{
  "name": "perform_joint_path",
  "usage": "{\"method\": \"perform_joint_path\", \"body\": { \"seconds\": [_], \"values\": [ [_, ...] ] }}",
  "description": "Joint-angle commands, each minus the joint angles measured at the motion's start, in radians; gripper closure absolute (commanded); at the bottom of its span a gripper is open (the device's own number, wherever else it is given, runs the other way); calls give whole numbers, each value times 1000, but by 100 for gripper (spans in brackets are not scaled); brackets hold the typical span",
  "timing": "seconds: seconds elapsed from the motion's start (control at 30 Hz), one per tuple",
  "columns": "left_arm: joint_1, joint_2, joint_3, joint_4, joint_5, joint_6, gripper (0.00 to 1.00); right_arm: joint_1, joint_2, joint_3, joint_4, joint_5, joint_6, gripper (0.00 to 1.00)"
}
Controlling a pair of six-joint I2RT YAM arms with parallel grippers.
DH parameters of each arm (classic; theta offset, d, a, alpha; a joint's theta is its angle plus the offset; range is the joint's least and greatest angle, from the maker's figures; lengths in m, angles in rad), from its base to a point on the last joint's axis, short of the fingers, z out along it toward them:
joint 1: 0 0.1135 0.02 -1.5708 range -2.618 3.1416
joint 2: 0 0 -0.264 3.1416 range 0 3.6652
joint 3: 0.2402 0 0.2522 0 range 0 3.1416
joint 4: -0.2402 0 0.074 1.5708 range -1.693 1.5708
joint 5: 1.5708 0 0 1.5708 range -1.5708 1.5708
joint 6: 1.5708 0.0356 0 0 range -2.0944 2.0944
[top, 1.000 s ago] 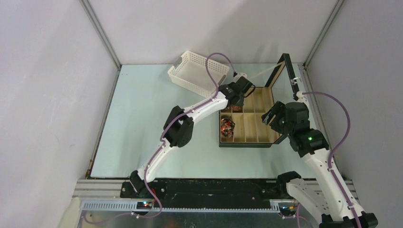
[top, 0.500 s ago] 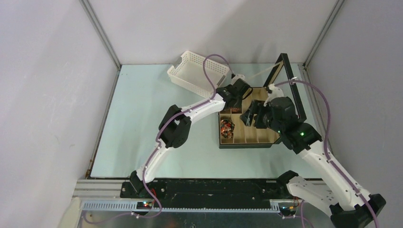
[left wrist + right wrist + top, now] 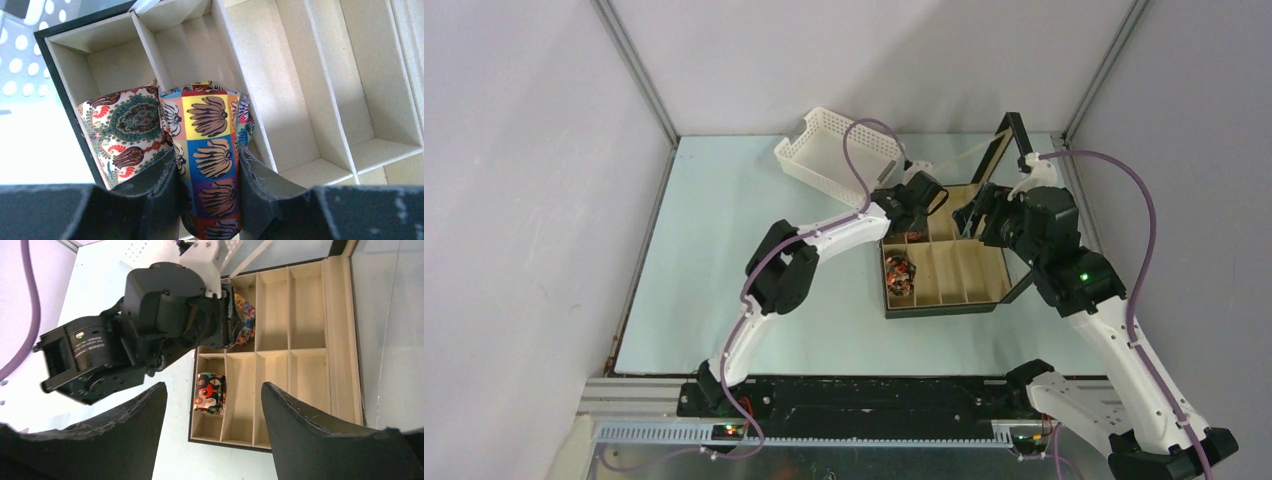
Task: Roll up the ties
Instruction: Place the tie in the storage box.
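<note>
My left gripper (image 3: 206,165) is shut on a rolled tie (image 3: 207,112) with coloured squares and flower prints. It holds the roll in the second compartment from the left in the back row of the black box (image 3: 944,305). A paisley tie (image 3: 127,130) lies bunched in the back-left compartment, touching the roll. A third rolled tie (image 3: 210,392), dark with red and orange faces, sits in the front-left compartment (image 3: 901,272). My right gripper (image 3: 977,212) hovers open over the back of the box with nothing between its fingers (image 3: 300,430). In the right wrist view the left gripper (image 3: 227,315) and its tie (image 3: 244,322) show at the top.
The box's glass lid (image 3: 1016,125) stands open at the back right, close to my right wrist. A white perforated basket (image 3: 836,150) lies at the back, left of the box. The other compartments of the box hold nothing. Grey walls enclose the table.
My right arm has swung from the box's right side to above its back part, its jaws widening slightly. The left gripper has edged left, still holding the roll.
</note>
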Motion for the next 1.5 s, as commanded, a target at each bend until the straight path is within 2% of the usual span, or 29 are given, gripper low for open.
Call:
{"method": "perform_joint_path", "body": {
  "seconds": [0.0,0.3,0.47,0.63,0.87,1.1,1.47],
  "values": [
    [24,-47,-153,-212,-15,47,100,-14,-15,34,-6,7,-9,28],
    [46,-155,-346,-154,-27,39,100,-18,-26,33,-7,4,-4,27],
    [68,-179,-368,-147,-20,19,100,-18,-29,33,-21,16,0,28],
    [73,-163,-274,-178,-14,-77,100,-18,-35,28,-27,27,14,27],
    [72,-32,9,-419,-6,-227,100,-21,-56,-9,-26,44,34,28],
    [76,-22,52,-492,-41,-319,100,-33,-76,-42,-27,49,39,27],
    [80,-38,118,-504,-12,-331,100,-51,-83,-67,-23,29,49,27]
  ]
}}
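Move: The left gripper already holds the tie in the far row's second compartment from the left; that compartment's middle lies about 4 cm ahead, level sideways, 2 cm below. The paisley tie sits some 5 cm left and 2 ahead, the red-black tie about 8 cm back and 3 left; the white basket's middle is roughly 17 cm ahead and 16 left. From the right gripper, the second compartment is about 18 cm ahead, 12 left and 25 below. Keep the left gripper pinched on the tie inside its compartment and draw the storage box with it, about 5 cm to the left and 3 cm back. After most of that travel, turn the wrist counter-clockwise some 15 degrees while tipping the fingers further down. Ease the open, empty right gripper 2 cm right and a little down. ##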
